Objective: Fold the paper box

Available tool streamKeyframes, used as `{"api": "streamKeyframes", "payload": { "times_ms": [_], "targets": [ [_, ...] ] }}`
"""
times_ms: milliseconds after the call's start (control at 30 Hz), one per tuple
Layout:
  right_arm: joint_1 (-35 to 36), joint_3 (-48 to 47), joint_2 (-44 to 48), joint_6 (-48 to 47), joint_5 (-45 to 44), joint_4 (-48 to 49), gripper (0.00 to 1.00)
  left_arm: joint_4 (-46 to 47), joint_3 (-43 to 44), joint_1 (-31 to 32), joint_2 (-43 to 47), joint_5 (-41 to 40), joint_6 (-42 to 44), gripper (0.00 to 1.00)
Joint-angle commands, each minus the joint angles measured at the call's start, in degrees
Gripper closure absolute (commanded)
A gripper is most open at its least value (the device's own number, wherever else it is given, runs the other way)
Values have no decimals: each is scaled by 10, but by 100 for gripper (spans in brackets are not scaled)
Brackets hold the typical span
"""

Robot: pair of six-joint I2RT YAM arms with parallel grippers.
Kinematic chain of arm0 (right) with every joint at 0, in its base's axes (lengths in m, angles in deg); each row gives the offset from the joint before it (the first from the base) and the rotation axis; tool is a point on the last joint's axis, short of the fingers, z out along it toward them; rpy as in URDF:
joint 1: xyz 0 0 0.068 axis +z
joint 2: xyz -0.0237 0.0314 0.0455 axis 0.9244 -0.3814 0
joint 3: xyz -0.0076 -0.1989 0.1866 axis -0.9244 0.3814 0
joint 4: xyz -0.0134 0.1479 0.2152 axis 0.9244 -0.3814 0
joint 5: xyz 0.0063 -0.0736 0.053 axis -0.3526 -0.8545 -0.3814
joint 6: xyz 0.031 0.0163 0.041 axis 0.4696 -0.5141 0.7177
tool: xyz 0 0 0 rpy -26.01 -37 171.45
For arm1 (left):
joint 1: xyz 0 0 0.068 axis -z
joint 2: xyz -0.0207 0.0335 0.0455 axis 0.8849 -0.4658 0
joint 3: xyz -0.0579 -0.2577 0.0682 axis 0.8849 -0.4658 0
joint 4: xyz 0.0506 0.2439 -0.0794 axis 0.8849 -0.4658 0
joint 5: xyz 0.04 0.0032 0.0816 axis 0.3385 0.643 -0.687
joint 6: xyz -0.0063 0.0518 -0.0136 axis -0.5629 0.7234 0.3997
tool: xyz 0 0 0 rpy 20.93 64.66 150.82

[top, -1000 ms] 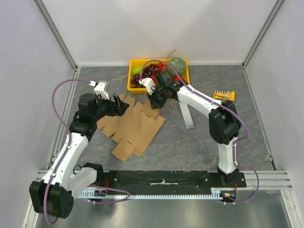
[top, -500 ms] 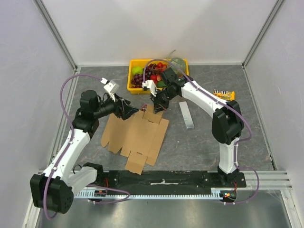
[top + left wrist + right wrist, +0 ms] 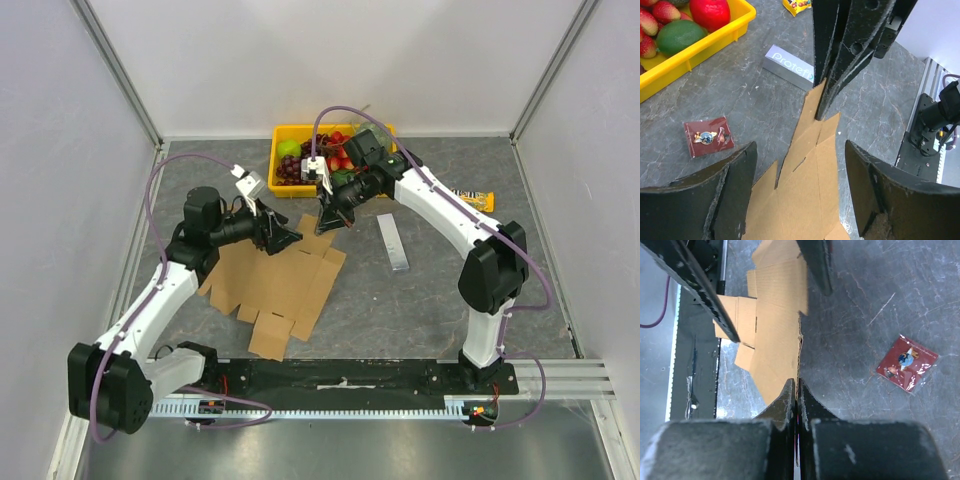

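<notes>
The paper box (image 3: 280,285) is a flat brown die-cut sheet lying on the grey table, with its far edge raised. My right gripper (image 3: 328,222) is shut on that far edge; in the right wrist view the sheet (image 3: 775,315) runs edge-on into the closed jaws (image 3: 798,390). My left gripper (image 3: 283,238) hovers open just left of it. In the left wrist view its fingers (image 3: 730,190) straddle the cardboard (image 3: 810,170) without touching it. The right gripper (image 3: 835,65) stands ahead, pinching the sheet's tip.
A yellow tray (image 3: 272,170) of fruit stands at the back, close behind the right gripper. A silver bar (image 3: 393,242) lies to the right of the sheet, a snack packet (image 3: 470,200) farther right. A small red packet (image 3: 707,136) lies beside the sheet's far edge.
The sheet has been swung round and dragged on the table. The right gripper rose with its far edge. The left gripper moved right towards that edge, its jaws slightly narrower.
</notes>
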Motion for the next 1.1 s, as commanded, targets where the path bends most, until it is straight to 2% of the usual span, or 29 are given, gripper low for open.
{"api": "streamKeyframes", "payload": {
  "times_ms": [0, 200, 467, 567, 633, 733, 800, 867, 933, 967, 1000, 1067],
  "targets": [
    [-2, -20, 30, -6, 34, -6, 100, 34, 30, 22, -22, 25, 22, 25],
    [-2, -15, 26, -7, 39, -9, 100, 32, 47, 57, -48, 23, 31, 30],
    [-2, -15, 29, -10, 43, -10, 100, 25, 54, 69, -65, 18, 36, 44],
    [-2, -17, 27, -9, 40, -9, 99, 19, 60, 69, -69, 18, 34, 55],
    [-2, -18, 27, -9, 38, -9, 98, 18, 65, 70, -71, 0, 26, 71],
    [-2, -18, 28, -8, 36, -9, 96, 18, 66, 70, -69, -17, 23, 73],
    [-2, -18, 30, -8, 36, -8, 91, 18, 65, 69, -69, -14, 22, 74],
    [-4, -19, 32, -8, 34, -8, 82, 18, 66, 69, -73, -8, 21, 81],
    [-9, -18, 35, -4, 30, -3, 63, 18, 67, 69, -74, -8, 18, 89],
    [-13, -15, 38, 4, 29, 9, 57, 18, 67, 70, -76, -10, 16, 94],
    [-18, -8, 45, 15, 29, 21, 54, 18, 66, 69, -77, -15, 14, 97],
    [-33, 27, 67, 54, 11, 74, 50, 18, 65, 70, -77, -30, 8, 98]
  ]
}}
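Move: The raised edge of the paper box, still pinched in the shut right fingers, has its free stretch about 4 cm to the right of the wide-open left gripper, roughly level with it. From the right gripper that stretch is some 4 cm left. From the left hand, the box's main panel sags about 7 cm back, 5 cm left and 9 cm below; the red packet lies roughly 9 cm ahead, 4 cm right and 13 cm down. Hold the box edge nearly still with the right gripper while you bring the left gripper about 4 cm to the right, until the raised cardboard stands between its fingers just left of the right fingertips. Stop there and shut the left fingers on it from wide open, then part the right fingers to about half open, letting go of the edge. ##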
